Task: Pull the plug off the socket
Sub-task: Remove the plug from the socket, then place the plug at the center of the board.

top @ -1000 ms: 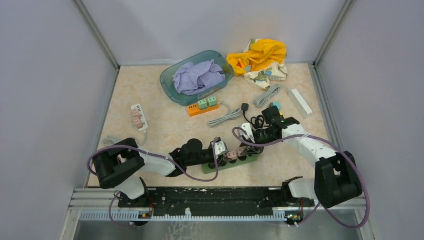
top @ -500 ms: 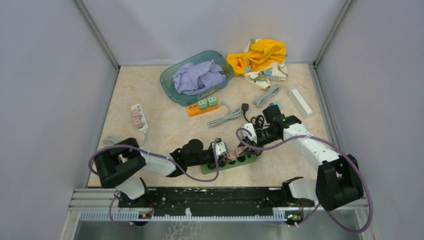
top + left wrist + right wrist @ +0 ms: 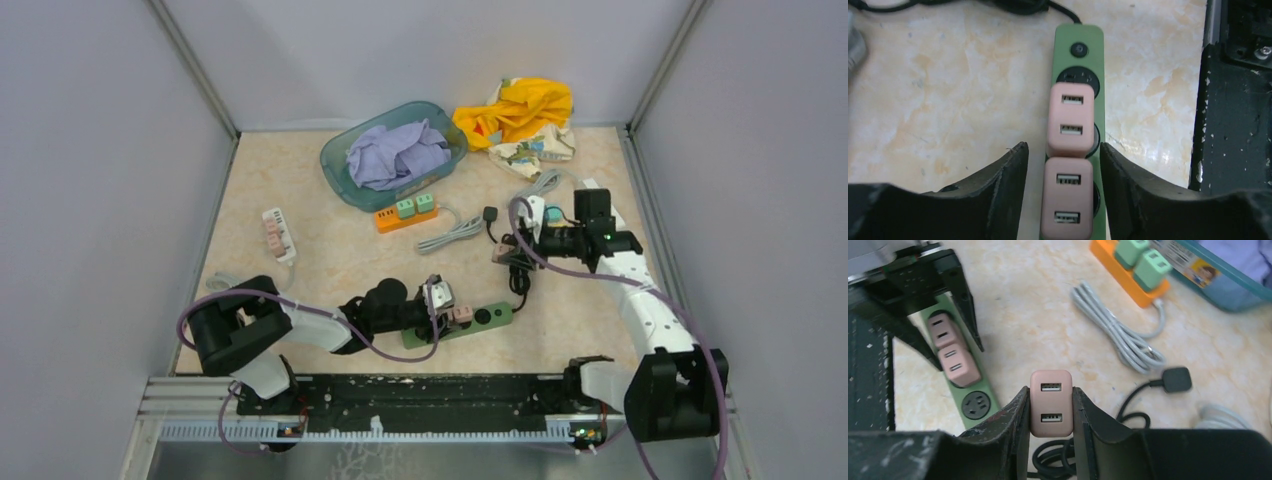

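The green power strip (image 3: 485,319) lies near the table's front, and two pink plugs (image 3: 1071,120) (image 3: 1068,197) sit in its sockets. My left gripper (image 3: 1062,146) straddles the strip at the nearer plug; it is open, with a gap on each side. A third pink plug (image 3: 1051,402) is clamped in my shut right gripper (image 3: 1050,390), lifted off the strip and held above the coiled black cable (image 3: 518,275) at the right. One socket (image 3: 975,405) on the strip stands empty.
At the back stands a teal basket (image 3: 336,170) of purple cloth, with an orange strip (image 3: 405,213) carrying green plugs in front. A white strip (image 3: 278,235) lies left, a grey cable (image 3: 450,235) in the middle, and yellow cloth (image 3: 520,110) in the back right.
My right gripper pulled the pink plug out of the green strip and carried it up and back to the right. The left gripper's jaws parted slightly around the strip.
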Controlling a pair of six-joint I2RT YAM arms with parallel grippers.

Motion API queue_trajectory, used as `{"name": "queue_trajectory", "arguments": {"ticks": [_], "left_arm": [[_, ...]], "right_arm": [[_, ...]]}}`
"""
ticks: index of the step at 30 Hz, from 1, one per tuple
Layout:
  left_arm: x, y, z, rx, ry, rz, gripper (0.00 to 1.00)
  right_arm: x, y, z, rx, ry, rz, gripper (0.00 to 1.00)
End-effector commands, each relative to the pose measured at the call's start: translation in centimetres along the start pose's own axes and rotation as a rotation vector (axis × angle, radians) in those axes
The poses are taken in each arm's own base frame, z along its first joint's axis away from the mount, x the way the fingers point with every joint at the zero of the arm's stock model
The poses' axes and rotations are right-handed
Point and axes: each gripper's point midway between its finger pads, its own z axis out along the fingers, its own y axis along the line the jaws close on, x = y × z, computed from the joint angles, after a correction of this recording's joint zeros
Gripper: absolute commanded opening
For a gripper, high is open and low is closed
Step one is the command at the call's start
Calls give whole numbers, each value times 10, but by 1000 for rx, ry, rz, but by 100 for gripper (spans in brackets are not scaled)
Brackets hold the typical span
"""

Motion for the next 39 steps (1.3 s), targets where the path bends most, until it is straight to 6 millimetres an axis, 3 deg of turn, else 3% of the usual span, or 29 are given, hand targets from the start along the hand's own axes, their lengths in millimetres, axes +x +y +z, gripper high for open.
{"name": "queue_trajectory", "arguments": {"ticks": [1,10,14,26,31,39], "left_arm": [[18,1,-5,-15,62,-67,68],[-13,3,-11,-29,-22,-57,100],[-36,5,-28,-57,-89,-32,100],[-66,-3,-72,-63,-243,-42,100],[-70,-5,-81,-70,-282,-82,100],[-68,-4,-87,-84,-292,-124,100]], "right_arm": [[-15,-51,-20,229,-30,121,0],[26,-124,-73,681,-23,388,0],[55,-145,-92,847,18,507,0],[106,-154,-106,862,40,793,12],[122,-155,-107,859,65,840,24],[147,-153,-111,837,121,914,28]]}}
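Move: The right hand holds a pink plug; the yellow plug lies some 16 cm ahead, 17 cm right and 16 cm below, with the teal plug 5 cm beyond that. The black cord coil is about 8 cm ahead and 8 cm right of the hand. The left fingers straddle the strip, one pink plug 2 cm left, another 3 cm right and 1 cm ahead. The right hand carries the pink plug 20 cm right-forward, then down beside the yellow one; left opens, rises. ##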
